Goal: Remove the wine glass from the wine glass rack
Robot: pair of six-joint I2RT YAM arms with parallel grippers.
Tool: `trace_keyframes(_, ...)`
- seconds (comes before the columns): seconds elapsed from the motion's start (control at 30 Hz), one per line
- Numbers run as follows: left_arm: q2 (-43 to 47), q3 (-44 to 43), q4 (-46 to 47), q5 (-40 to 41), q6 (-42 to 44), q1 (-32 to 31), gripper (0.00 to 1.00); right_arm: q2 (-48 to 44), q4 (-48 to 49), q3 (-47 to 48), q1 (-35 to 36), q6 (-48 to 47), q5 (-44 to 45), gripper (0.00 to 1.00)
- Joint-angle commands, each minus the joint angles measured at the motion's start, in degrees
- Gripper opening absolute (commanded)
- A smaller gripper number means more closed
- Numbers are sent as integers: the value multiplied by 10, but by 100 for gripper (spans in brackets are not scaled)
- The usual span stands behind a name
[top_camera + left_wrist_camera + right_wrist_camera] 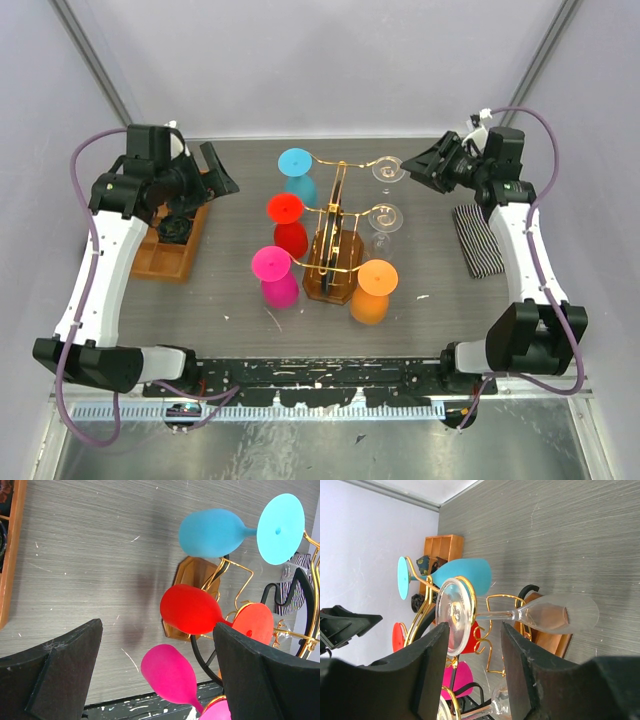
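Note:
The gold wire wine glass rack [335, 255] stands mid-table on its brown wooden base. A clear wine glass [545, 614] hangs upside down from its far right hook arm. In the top view its foot [389, 171] lies right at the tips of my right gripper [412, 168]. In the right wrist view that gripper [475, 630] is half open. Its fingers [432, 670] stand either side of the foot and stem, and a gap shows on the stem side. My left gripper [222, 172] is wide open and empty, hanging left of the rack.
Blue [297, 165], red [285, 210], pink [270, 265] and orange [376, 280] glasses hang on the rack, as does a second clear one [384, 218]. A flat wooden tray [170, 245] lies at the left. A striped cloth [478, 240] lies at the right, under my right arm.

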State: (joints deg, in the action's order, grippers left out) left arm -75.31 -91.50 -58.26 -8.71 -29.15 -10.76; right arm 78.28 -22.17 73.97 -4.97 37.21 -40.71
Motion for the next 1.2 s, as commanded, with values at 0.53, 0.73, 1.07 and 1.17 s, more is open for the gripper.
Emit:
trace_keyframes(0.53,16,14,-24,-14,-3,0,99,23,71,2,28,26,-47,7)
trace_keyframes(0.73,18,14,-29,-14,0,0,99,18,71,5,26,46,-38,4)
trace_keyframes(1.07,21,19,-45,-7,11,1,99,12,66,7,-5,55,-44,6)
trace_keyframes(1.17,21,22,-44,-7,10,1,99,9,64,12,-15,57,-50,6)
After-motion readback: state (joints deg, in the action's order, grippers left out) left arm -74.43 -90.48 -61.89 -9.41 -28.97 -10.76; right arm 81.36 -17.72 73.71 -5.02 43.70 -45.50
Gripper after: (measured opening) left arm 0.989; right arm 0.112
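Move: The clear glass at the far right end of the rack hangs upside down, its foot roughly 5 cm to the left of the half-open right hand, about 1 cm farther out and level with it. The second clear glass's foot lies some 7 cm left of that hand and 9 cm nearer the base; the blue glass's foot is about 24 cm left and 2 cm out. From the left hand, the far clear glass's foot is around 33 cm right and 7 cm ahead. Pinches the rim of the far clear glass's foot: the right hand slides about 2.5 cm left to it, dipping a little, while the half-open fingers close around the near edge. Keeping that hold, it pauses, then draws back right by 1.5 cm, rolling only slightly. ##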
